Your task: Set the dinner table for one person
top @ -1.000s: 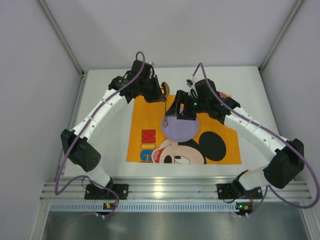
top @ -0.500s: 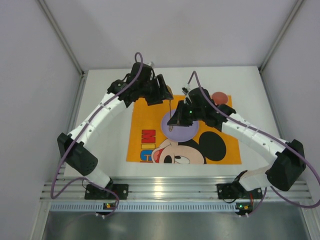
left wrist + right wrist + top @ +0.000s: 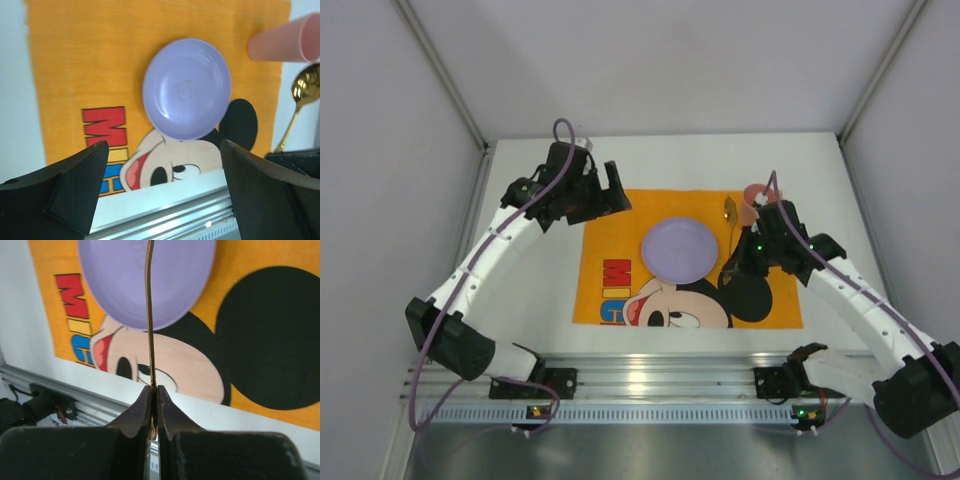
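The white dinner table [image 3: 670, 160] carries an orange Mickey Mouse placemat [image 3: 620, 225] with a purple plate [image 3: 680, 248] on it. A pink cup [image 3: 757, 193] stands at the mat's far right corner. My right gripper [image 3: 735, 262] hovers right of the plate, shut on the thin handle of a gold spoon [image 3: 730, 208]. The right wrist view shows the spoon's handle [image 3: 149, 315] pinched edge-on between the shut right gripper [image 3: 154, 390]. My left gripper [image 3: 617, 195] hangs open and empty over the mat's far left corner. Its wrist view looks down on the plate [image 3: 186, 89], cup [image 3: 285, 45] and spoon [image 3: 305, 87].
Aluminium rails [image 3: 650, 380] run along the near edge, where both arm bases are bolted. Grey walls close in the back and sides. White tabletop shows to the left [image 3: 12, 100] of the mat.
The left gripper opened, let go of the spoon and drew back left. The right gripper shut on the spoon's handle and carried it from over the plate to the plate's right.
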Tool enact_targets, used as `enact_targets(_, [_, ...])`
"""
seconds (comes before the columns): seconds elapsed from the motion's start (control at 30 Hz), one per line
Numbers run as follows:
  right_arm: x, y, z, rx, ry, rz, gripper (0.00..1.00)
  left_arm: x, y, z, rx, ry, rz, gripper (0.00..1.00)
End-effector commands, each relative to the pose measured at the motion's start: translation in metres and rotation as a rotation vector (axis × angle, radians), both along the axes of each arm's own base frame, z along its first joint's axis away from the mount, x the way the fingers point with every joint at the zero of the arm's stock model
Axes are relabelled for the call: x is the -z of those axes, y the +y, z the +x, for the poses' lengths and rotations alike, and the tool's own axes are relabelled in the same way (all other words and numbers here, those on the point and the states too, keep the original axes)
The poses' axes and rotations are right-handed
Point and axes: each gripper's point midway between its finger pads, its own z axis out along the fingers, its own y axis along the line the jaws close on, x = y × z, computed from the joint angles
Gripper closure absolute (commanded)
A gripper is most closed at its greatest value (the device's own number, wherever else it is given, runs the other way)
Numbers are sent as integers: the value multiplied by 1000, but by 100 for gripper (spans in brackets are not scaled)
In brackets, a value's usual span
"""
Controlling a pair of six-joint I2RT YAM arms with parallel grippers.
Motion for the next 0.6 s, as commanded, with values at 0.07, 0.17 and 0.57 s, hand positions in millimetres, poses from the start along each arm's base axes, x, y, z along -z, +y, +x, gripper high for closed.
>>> enact_targets(0.07, [52,-38,-27,4,147,-129,100,20,62,20,-88,-10,114,1])
enact_targets(0.17, [69,-39,-26,-11,189,-160,100,30,77,32,-116,11,108,2])
enact_targets(0.57, [93,-43,14,-20,218,-264,100,62,91,54,-138,53,151,2])
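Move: The right hand holds the golden spoon over the mat; the black ear right of the plate lies some 15 cm below, about 5 cm right and 2 cm back. From that hand the plate is about 8 cm ahead and 10 cm left, the cup 15 cm ahead and 6 cm right. From the empty left hand, the fork is roughly 7 cm ahead, 18 cm left and 25 cm down; the plate is about 12 cm right, level with it. Right lowers the gripped spoon 11 cm towards the ear, tipping some 20 degrees; open left swings left towards the fork. ##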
